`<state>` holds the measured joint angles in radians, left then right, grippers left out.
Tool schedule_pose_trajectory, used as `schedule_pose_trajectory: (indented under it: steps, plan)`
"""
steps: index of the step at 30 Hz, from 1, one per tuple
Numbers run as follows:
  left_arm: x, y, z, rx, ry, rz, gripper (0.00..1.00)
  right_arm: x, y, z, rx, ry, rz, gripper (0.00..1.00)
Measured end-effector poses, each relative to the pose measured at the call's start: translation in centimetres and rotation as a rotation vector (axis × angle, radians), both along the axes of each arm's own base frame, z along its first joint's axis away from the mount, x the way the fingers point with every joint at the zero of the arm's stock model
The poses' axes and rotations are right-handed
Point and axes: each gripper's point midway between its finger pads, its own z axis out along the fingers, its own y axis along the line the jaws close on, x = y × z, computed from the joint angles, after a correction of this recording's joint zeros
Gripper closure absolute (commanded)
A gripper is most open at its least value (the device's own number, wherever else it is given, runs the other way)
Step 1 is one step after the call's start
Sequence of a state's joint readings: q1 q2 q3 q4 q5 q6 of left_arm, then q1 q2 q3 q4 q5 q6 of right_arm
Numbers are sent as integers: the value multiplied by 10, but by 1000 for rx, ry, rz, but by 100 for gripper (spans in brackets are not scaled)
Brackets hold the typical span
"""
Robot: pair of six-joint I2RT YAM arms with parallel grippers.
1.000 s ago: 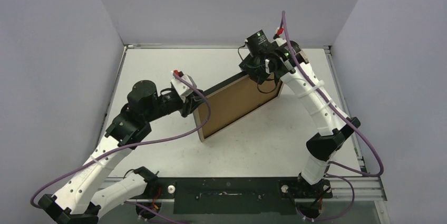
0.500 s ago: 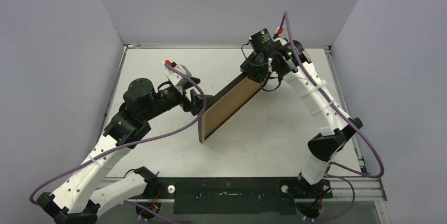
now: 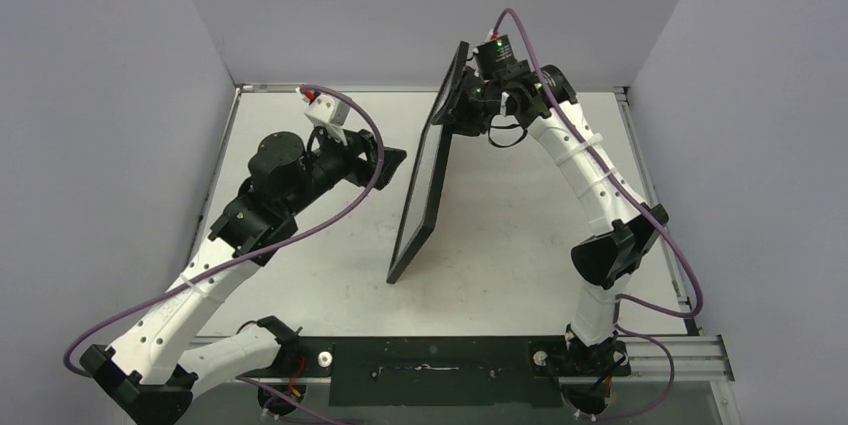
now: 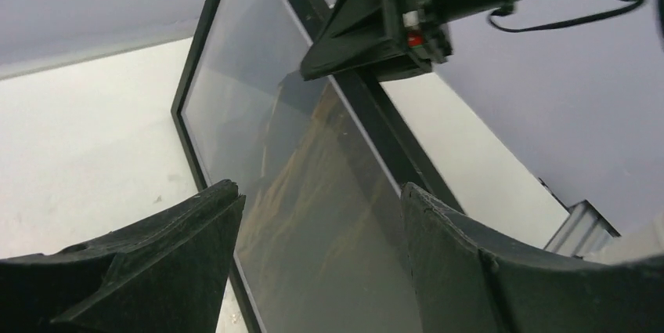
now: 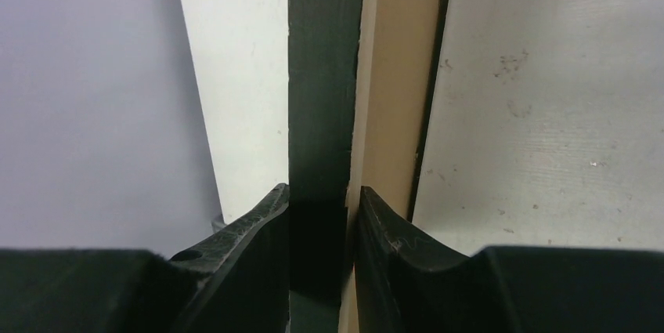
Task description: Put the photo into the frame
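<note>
The frame (image 3: 420, 195) stands steeply on edge, its black glazed front turned to the left and its low corner down at the table. My right gripper (image 3: 462, 105) is shut on its upper edge; in the right wrist view the fingers (image 5: 270, 223) pinch the black rim (image 5: 317, 74) and the light brown back (image 5: 391, 74). The photo (image 4: 329, 215), brown hills under grey, shows behind the glass in the left wrist view. My left gripper (image 3: 385, 160) is open and empty, a short way left of the frame, its jaws (image 4: 319, 190) facing the glass without touching it.
White table (image 3: 300, 275) with grey walls on three sides. A metal rail (image 3: 660, 350) runs along the near edge by the arm bases. The right arm's cable (image 3: 690, 285) loops out over the right side.
The right gripper lifted the frame from a low tilt, brown back up, to nearly upright with the black front facing left. My left gripper opened, let go of the frame's edge and moved a little toward the far wall.
</note>
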<state>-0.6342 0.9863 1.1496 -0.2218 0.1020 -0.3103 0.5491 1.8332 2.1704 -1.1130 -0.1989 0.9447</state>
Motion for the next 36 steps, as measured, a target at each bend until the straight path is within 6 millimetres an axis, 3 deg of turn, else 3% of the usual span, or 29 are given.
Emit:
schedule_pose_trajectory:
  steps: [4,8,17,22,26,36]
  plan:
    - [17,6,-25,35,99,93,28,0,6,-5,30,3,102,99]
    - [27,11,-55,80,203,149,28,10,-4,-13,96,14,137,97]
    - [51,32,-116,112,429,258,28,43,-61,-50,213,25,112,84]
    - [53,46,-142,104,509,283,28,39,-86,-97,203,70,120,82]
    - [64,62,-165,100,582,320,28,30,-89,-129,233,111,145,81]
    - [84,82,-247,154,798,365,27,37,-88,-161,290,73,198,79]
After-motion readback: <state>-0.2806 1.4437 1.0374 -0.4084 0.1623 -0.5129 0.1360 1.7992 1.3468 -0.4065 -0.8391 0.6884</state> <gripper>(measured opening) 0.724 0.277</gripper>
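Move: The frame, photo in it, stands steeply on its long side, face to the left. The right hand holds its upper long edge, the frame's middle some 14 cm below that hand, about 4 cm left and 3 cm back; its lower edge is roughly 30 cm down and 6 cm left, level fore and aft. From the open left hand the middle lies some 8 cm ahead, 6 cm right and 22 cm down. The table around is bare. The frame is tipped over to the right, face up: the right hand, still pinching its edge, carries that edge first about 9 cm right and a little forward, then down some 15 cm, rolling slightly. Meanwhile the left hand, fingers staying open, sinks about 25 cm while easing forward and left, tilting some 45 degrees down towards the frame's left border. ##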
